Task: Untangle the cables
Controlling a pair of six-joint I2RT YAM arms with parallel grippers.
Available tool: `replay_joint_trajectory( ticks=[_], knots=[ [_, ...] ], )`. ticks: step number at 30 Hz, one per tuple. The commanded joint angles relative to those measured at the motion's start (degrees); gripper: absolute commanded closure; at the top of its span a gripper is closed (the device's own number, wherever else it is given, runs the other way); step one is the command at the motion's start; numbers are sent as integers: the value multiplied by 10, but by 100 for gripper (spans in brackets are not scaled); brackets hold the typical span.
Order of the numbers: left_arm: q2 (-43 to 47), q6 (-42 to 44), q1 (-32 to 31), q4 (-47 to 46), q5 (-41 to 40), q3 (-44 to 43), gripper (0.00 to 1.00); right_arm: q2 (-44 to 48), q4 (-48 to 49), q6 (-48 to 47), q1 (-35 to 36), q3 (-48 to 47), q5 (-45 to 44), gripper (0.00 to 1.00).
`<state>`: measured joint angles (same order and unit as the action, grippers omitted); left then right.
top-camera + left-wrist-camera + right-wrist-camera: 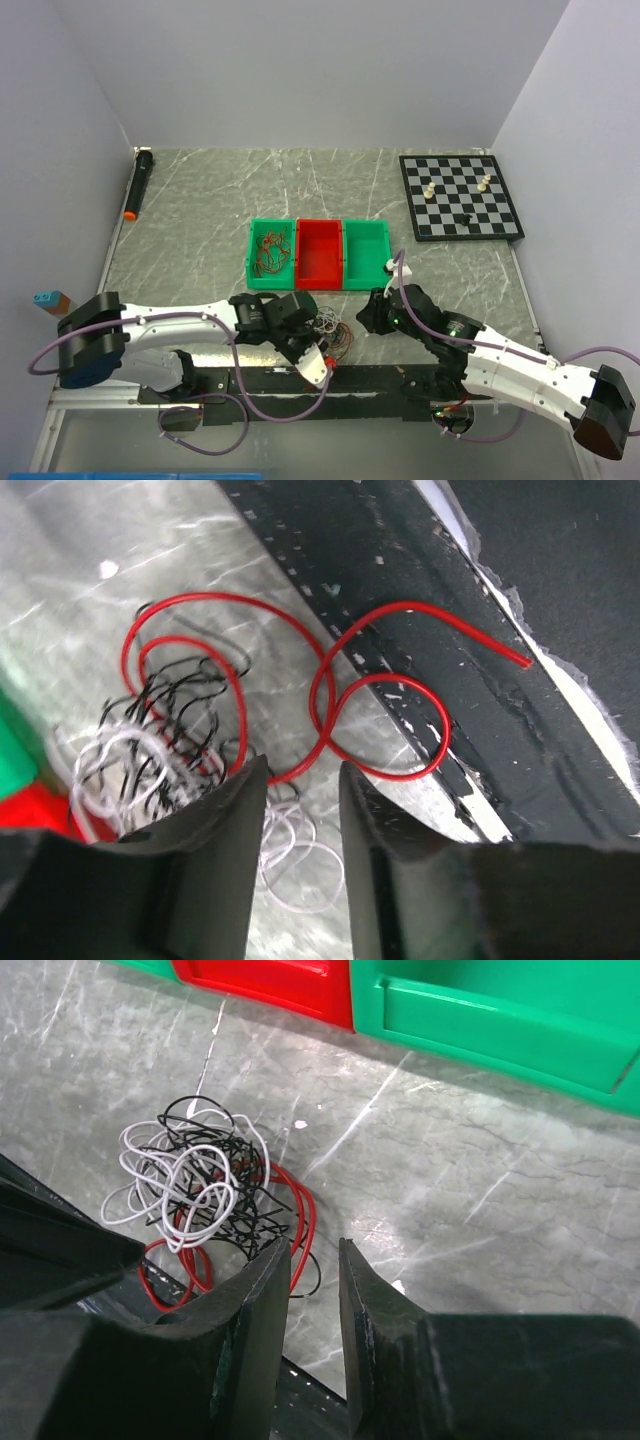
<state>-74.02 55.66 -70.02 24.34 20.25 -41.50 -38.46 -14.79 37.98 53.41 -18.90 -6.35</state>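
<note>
The cables [335, 335] lie as a small tangle of red, white and black wire on the marble table near its front edge. In the left wrist view a red cable [320, 695] loops over the black rail, with black [180, 710] and white [110, 770] strands to its left. My left gripper [303, 766] hangs over the tangle, open, with white loops [300, 865] on the table in the gap. My right gripper [314, 1244] is open by a narrow gap just right of the tangle [205, 1195], nothing between its fingers. More brown cables sit in the left green bin [272, 255].
A red bin [320, 255] and a second green bin [366, 255] stand beside the first, behind the tangle. A chessboard [460, 195] with a few pieces is at the back right. A black tube with an orange tip [137, 182] lies at the back left. A black rail [260, 380] runs along the near edge.
</note>
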Motion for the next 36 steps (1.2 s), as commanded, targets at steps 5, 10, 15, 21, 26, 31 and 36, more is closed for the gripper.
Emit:
replay_joint_trajectory(
  ticks=[5, 10, 15, 21, 26, 31, 36],
  knots=[
    [-54, 90, -12, -47, 15, 22, 60, 33, -2, -4, -11, -25, 5, 66],
    [-78, 98, -11, -83, 4, 28, 59, 49, -2, -2, -13, -27, 6, 66],
    [-98, 107, -7, -82, -2, 20, 69, 58, -1, 3, -13, -21, 12, 66],
    [-98, 98, -7, -66, 1, 5, 99, 59, -2, -4, -13, -23, 14, 66],
    [-74, 64, -7, -32, 2, -42, 99, 37, 18, -13, -13, -32, 22, 65],
    [-29, 9, -16, 17, 23, -125, 99, -13, 55, -18, -14, -55, 32, 29],
    [31, -14, -64, 39, 9, -141, 99, -71, 96, -38, -14, -93, 51, 24]
  ],
)
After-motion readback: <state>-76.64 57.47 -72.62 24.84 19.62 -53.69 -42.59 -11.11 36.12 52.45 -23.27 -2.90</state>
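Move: Just under the left fingers, some 5 cm down and about 1 cm to the right, lies the loose red cable. The black-and-white tangle is 4 cm ahead of this hand, level sideways and 5 cm down; the red box stands roughly 18 cm ahead, 1 cm left and 4 cm below. From the right hand, the tangle is about 9 cm left, 3 cm back and 7 cm down, with the red cable some 7 cm left, 6 cm back and equally low. Sinking about 4.5 cm almost straight down onto the red cable, the left hand shuts its half-open fingers and pinches a strand, then lifts it some 11 cm, veering about 5 cm right towards the right hand. The right hand eases up 2 cm, then opens its fingers wide while starting left and slightly forward, towards the left hand, touching nothing visible. ##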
